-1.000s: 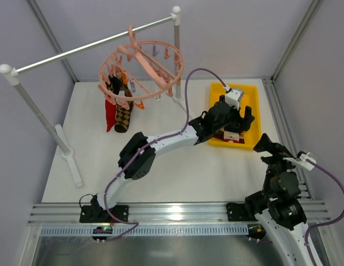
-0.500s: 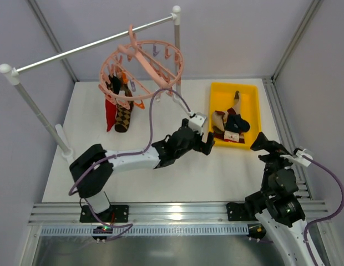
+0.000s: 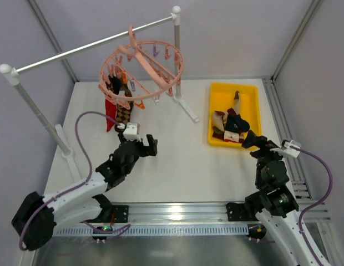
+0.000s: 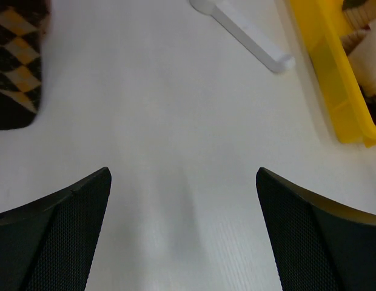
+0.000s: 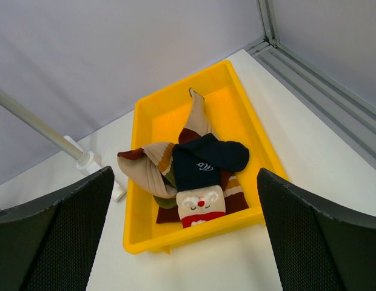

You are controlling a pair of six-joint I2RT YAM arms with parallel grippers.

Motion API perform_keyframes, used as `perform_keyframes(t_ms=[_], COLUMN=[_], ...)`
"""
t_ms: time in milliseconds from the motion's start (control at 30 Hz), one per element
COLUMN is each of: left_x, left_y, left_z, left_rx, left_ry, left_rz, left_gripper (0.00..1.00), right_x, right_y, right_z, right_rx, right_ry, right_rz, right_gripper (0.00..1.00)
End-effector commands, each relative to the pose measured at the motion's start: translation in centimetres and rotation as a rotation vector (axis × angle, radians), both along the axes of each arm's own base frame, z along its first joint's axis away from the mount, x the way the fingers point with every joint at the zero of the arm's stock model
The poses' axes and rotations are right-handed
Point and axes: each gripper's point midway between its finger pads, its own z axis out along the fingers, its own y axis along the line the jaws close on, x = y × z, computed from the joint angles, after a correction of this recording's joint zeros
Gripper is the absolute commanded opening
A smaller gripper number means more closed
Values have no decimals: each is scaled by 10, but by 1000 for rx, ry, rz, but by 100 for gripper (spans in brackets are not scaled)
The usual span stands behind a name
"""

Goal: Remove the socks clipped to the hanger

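The salmon-pink round hanger (image 3: 141, 64) hangs from the grey rail at the back. A red sock (image 3: 110, 113) and a brown argyle sock (image 3: 124, 115) hang clipped at its left side; the argyle sock's toe also shows in the left wrist view (image 4: 15, 66). My left gripper (image 3: 146, 144) is open and empty over the table, just right of and below those socks. My right gripper (image 3: 254, 139) is open and empty near the front edge of the yellow bin (image 3: 216, 119), which holds several loose socks (image 5: 203, 167).
The grey rail (image 3: 89, 45) rests on white posts; one post foot (image 4: 245, 27) lies between the hanger and the bin, another (image 3: 71, 155) at the left. Metal frame rails run along the table's right and near edges.
My left arm has swung left from over the yellow bin, across the table's middle, to beside the hanging socks. My right gripper has edged a little left toward the bin.
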Motion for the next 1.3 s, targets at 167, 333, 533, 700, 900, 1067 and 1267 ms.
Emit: perform_keyframes(t_ms=[167,333,533,700,900,1067,1267], left_x=[14,22,49,68,80,88,112], left_y=[138,199,220,215,208,196,198], left_z=[32,24,30,33,39,37,33], left_rx=[-101,-144,-183,-157,-100,-43,16], left_ry=[-113,-112,-169,-176,-228,-246,-232], left_rz=[425,576,585,534,457,358,342], left_gripper=[100,100,100,99,100,100,100], right_x=[2,-3,-8,-8,-9,-10,-12], right_y=[3,1,-2,-2,-2,-2,-2], right_z=[12,16,20,21,22,23,25], right_rx=[15,21,20,18,21,20,22], right_ry=[-54,-72,-90,-92,-95,-96,-104], right_rz=[16,15,9,11,14,17,18], right_gripper=[100,100,100,100,100,100,100])
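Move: The red sock hangs from the clip ring about 16 cm ahead of the left hand and 21 cm to its left, roughly level with it. The argyle sock hangs beside it, some 16 cm ahead of the hand and 14 cm left; the navy sock is farther out, about 23 cm ahead and 19 cm left, slightly higher. From the right hand the red sock lies some 19 cm ahead, 68 cm left and a little lower. The open left hand sweeps some 20 cm left, turning counter-clockwise, then advances forward towards the red sock. ##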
